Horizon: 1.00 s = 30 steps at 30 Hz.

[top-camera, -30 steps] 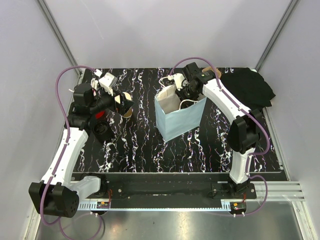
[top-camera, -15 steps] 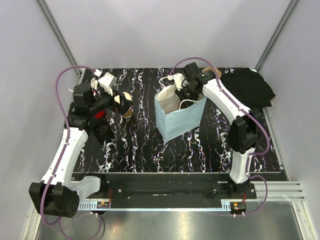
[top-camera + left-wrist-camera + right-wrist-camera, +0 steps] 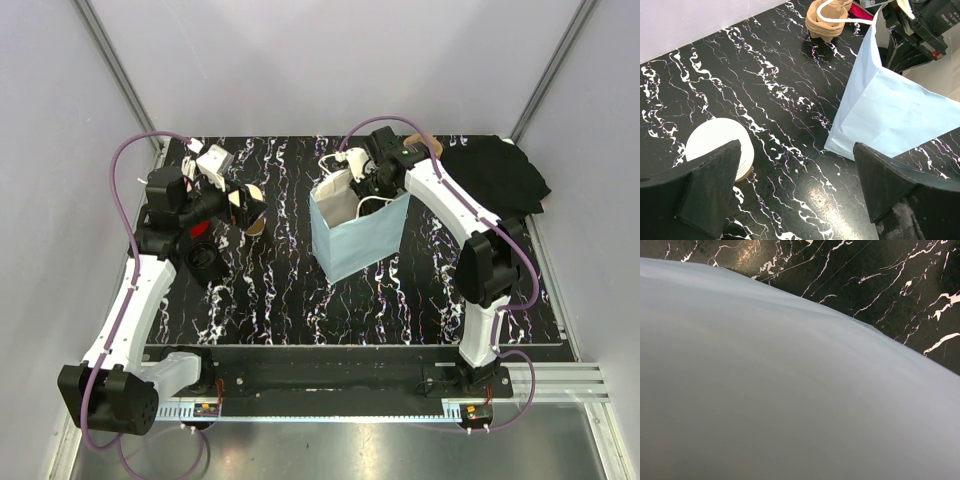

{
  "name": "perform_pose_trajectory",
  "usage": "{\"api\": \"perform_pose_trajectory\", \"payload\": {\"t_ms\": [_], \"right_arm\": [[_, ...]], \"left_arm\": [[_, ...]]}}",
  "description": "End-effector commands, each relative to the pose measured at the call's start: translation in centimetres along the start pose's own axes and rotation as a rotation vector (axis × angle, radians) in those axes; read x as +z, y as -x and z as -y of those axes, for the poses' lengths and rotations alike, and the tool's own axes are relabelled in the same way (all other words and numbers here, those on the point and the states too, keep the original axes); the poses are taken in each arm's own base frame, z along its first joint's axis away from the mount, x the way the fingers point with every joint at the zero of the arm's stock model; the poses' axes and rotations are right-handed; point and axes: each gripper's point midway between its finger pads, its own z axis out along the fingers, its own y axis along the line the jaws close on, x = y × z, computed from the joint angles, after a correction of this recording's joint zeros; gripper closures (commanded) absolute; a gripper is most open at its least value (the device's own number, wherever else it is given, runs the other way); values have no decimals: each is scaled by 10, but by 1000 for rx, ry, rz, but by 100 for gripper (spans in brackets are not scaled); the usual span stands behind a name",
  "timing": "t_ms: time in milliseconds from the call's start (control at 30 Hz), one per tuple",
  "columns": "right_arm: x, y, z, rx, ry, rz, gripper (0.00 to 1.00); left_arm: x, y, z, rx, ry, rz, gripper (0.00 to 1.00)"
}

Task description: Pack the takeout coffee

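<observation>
I cannot make out the takeout coffee cup in any view. A pale blue paper bag stands open at mid-table. My right gripper reaches down inside it beside the white handles, shut. The bag's wall fills the right wrist view and hides the fingers. My left gripper hovers open and empty over bare table left of the bag. A round tan tub with a white lid stands by its left finger.
A brown pulp cup carrier lies at the back, behind the bag. Something round and black, like a lid, lies left of the tub. A black cloth covers the back right corner.
The right gripper has stayed still inside the bag. The left arm has not moved.
</observation>
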Motion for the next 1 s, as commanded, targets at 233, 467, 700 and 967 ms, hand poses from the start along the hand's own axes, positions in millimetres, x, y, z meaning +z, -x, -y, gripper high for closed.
{"api": "perform_pose_trajectory", "payload": {"t_ms": [233, 467, 700, 967], "right_arm": [[-7, -9, -3, -20, -15, -26, 73], [-19, -2, -4, -26, -19, -3, 64], [-43, 11, -6, -46, -28, 38, 51], [-68, 21, -8, -65, -39, 64, 34]], "left_arm": [[-1, 14, 2, 29, -20, 56, 1], [-1, 14, 1, 27, -19, 56, 1], [0, 13, 2, 28, -24, 55, 1], [-1, 14, 1, 28, -22, 55, 1]]}}
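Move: The lidded coffee cup stands in its carrier inside the paper bag, right under the nearly shut right fingers, its middle about 6 cm below the hand. The carrier's empty well is about 8 cm left, 4 cm back and 9 cm below; the bag's middle is about 4 cm left, 2 cm back, level. The spare carrier lies some 15 cm ahead, 10 cm right and 11 cm lower. From the left hand the cup is about 27 cm right, 5 cm ahead and 20 cm below. Keep the right hand almost in place over the cup's black lid and spread its nearly shut fingers to a little over half open, easing barely half a centimetre back and to the right. Late on, with the fingers still opening, lift the hand straight up about 3 cm, off the lid and towards the bag's mouth, fingers still pointing steeply down. ##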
